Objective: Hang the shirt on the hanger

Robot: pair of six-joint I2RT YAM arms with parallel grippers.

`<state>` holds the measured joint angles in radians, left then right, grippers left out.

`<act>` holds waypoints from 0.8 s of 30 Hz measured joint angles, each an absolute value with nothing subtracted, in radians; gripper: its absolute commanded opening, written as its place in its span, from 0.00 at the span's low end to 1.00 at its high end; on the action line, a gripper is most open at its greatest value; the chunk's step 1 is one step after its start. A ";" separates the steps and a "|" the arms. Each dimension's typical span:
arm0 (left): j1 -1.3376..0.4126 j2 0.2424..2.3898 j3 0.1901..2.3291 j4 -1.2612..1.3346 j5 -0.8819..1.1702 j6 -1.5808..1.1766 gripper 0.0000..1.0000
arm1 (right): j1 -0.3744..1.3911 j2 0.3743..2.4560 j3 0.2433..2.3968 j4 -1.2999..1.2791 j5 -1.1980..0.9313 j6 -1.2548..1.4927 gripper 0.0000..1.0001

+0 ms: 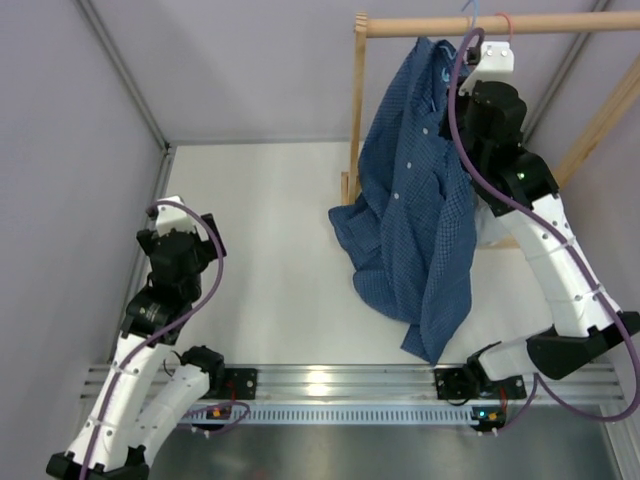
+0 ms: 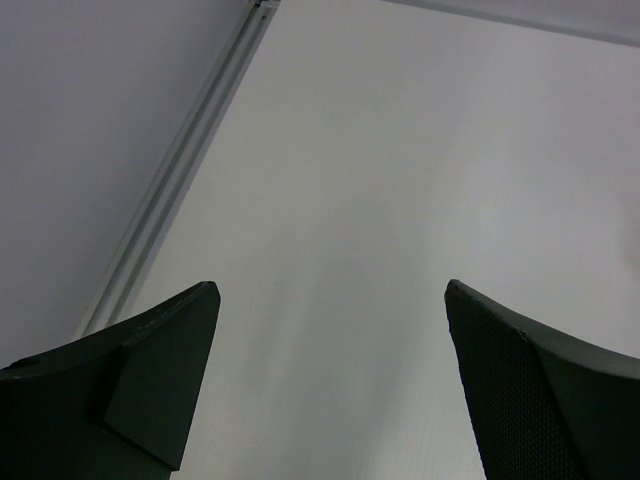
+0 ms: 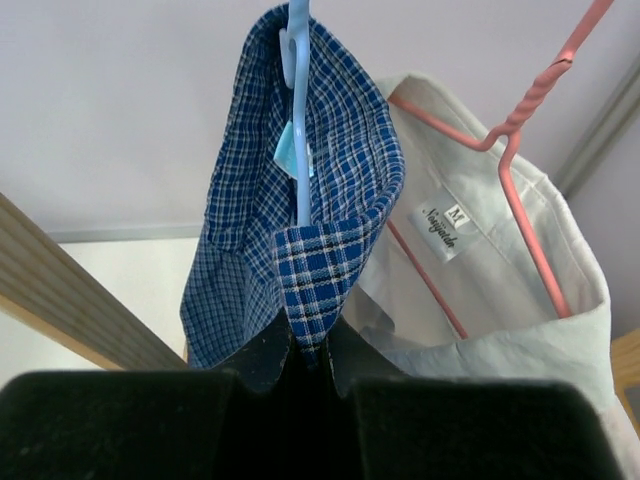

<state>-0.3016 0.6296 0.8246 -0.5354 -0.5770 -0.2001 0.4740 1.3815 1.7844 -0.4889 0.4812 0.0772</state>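
The blue checked shirt [image 1: 415, 210] hangs from the wooden rail [image 1: 480, 25] at the back right and trails down onto the table. In the right wrist view its collar [image 3: 315, 270] wraps the light blue hanger [image 3: 299, 120], whose hook [image 1: 472, 12] is on the rail. My right gripper [image 3: 312, 350] is shut on the collar's front edge, up near the rail [image 1: 470, 50]. My left gripper [image 2: 330, 300] is open and empty over bare table at the left [image 1: 185, 225].
A white collared shirt [image 3: 480, 270] on a pink hanger [image 3: 520, 190] hangs just right of the blue one. The wooden rack's upright [image 1: 357, 110] stands left of the shirt. Grey walls enclose the table [image 1: 270, 260]; a metal rail [image 1: 330, 385] runs along the near edge.
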 measured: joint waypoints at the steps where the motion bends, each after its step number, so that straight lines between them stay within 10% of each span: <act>1: -0.301 0.631 0.825 -0.535 -0.569 -0.200 0.98 | 0.477 1.394 1.802 -0.505 0.493 0.082 0.00; 7: -0.293 0.646 0.825 -0.536 -0.530 -0.200 0.98 | 0.518 1.402 1.794 -0.543 0.526 0.099 0.06; 12: -0.242 0.669 0.825 -0.536 -0.482 -0.200 0.98 | 0.556 1.359 1.731 -0.543 0.521 0.101 0.65; 13: -0.230 0.678 0.825 -0.536 -0.467 -0.201 0.98 | 0.559 1.351 1.729 -0.541 0.520 0.100 0.99; 24: -0.208 0.677 0.824 -0.539 -0.389 -0.211 0.98 | 0.563 0.933 1.476 -0.574 0.458 0.070 1.00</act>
<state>-0.2085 0.6765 0.8242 -0.5388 -0.3885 -0.2108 0.5629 0.9325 1.4761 -0.5735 0.4583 0.0696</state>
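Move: The wooden rod, over which the blue hanger's hook is to go, lies about 4 cm ahead of the right hand and roughly 12 cm above it. The pink hanger in the white shirt is some 7 cm to the right, 5 cm ahead and 4 cm higher; the rack's left post is about 13 cm to the left and 5 cm ahead. From the left hand, that spot of rod is around 18 cm ahead, 42 cm right and 31 cm up. The blue shirt on its hanger, still pinched near the collar by the right fingers, is brought down some 2.5 cm and about 2 cm left to set the hook on the rod. Then the fingers open wide and let go while the right hand eases back and up again, and it speeds away towards the robot, drifting right, to end about 12 cm back. ##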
